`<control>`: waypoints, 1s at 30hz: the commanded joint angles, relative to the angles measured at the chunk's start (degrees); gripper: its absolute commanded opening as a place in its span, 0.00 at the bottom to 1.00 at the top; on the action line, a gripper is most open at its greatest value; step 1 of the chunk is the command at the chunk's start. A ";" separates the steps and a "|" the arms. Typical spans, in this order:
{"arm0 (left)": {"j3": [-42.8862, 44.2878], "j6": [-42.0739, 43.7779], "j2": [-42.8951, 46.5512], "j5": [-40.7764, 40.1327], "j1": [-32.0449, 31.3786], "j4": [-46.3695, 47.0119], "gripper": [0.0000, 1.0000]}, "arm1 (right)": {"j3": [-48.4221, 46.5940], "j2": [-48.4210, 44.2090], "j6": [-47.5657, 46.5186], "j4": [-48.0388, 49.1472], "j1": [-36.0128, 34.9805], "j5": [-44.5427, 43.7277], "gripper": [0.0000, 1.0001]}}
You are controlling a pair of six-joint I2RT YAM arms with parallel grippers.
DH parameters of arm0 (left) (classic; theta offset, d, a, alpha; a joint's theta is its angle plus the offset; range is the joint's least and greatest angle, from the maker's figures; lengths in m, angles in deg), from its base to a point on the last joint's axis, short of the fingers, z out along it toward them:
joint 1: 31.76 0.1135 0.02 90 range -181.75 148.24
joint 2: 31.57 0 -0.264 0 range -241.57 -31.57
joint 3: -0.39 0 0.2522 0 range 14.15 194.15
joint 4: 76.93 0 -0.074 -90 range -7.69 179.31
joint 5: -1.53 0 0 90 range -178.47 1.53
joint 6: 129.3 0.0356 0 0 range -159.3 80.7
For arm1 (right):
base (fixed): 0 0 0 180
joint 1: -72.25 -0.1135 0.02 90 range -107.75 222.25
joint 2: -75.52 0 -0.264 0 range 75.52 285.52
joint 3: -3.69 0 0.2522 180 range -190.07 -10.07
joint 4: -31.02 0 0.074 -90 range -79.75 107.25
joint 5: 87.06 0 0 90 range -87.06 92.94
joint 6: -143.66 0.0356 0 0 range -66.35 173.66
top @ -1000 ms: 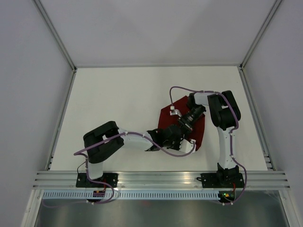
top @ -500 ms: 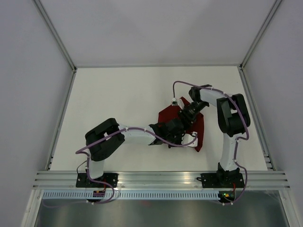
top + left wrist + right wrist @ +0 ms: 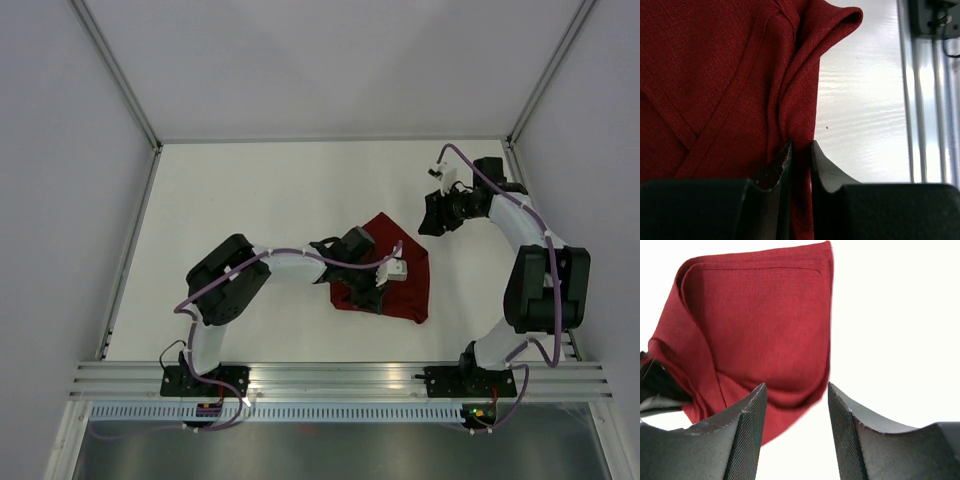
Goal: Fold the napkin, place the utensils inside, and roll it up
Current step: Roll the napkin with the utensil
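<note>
The dark red napkin (image 3: 405, 290) lies folded and rumpled on the white table, right of centre. My left gripper (image 3: 366, 298) is at its near edge, shut on a raised fold of the cloth (image 3: 797, 90), which runs down between the two fingers (image 3: 801, 146). My right gripper (image 3: 433, 215) hangs open and empty behind and to the right of the napkin, apart from it. In the right wrist view the napkin (image 3: 760, 325) lies ahead of the open fingers (image 3: 796, 390), which hold nothing. The utensils are out of view.
A metal rail (image 3: 340, 378) runs along the near edge, also seen in the left wrist view (image 3: 925, 100). Grey enclosure walls and frame bars (image 3: 130, 250) border the table on the left, back and right.
My right gripper has opened, let go of the napkin and drawn back to the far right. The left gripper stays shut on the cloth, and the napkin now lies more folded.
</note>
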 commanded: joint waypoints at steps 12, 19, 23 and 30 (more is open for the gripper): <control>6.24 -13.96 -15.19 23.30 9.01 -8.26 0.02 | 18.08 -27.77 -9.65 4.15 -18.38 -6.82 0.61; 6.59 -15.81 -17.58 25.95 11.48 -7.91 0.02 | 24.33 -29.02 -13.78 6.17 -36.31 -15.70 0.61; 6.41 -17.39 -17.93 25.77 11.91 -5.98 0.02 | 27.75 -25.33 -15.28 8.55 -39.41 -18.35 0.59; 5.62 -18.97 -18.89 26.12 13.23 -3.70 0.02 | 30.40 -23.48 -16.07 9.79 -41.79 -17.30 0.59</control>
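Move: The right hand, open and empty, goes for the napkin's near edge, about 20 cm back, 10 cm to its left and 9 cm below. The napkin's near right corner lies 21 cm back and 6 cm left, its far right corner 4 cm back and 2 cm left, both about 9 cm below. The left hand already pinches that near edge; the spot aimed at lies some 6 cm to its right, 1 cm back and 1 cm below. The open right hand arcs back 18 cm and left towards the near edge; the pinching left rolls 40 degrees. ##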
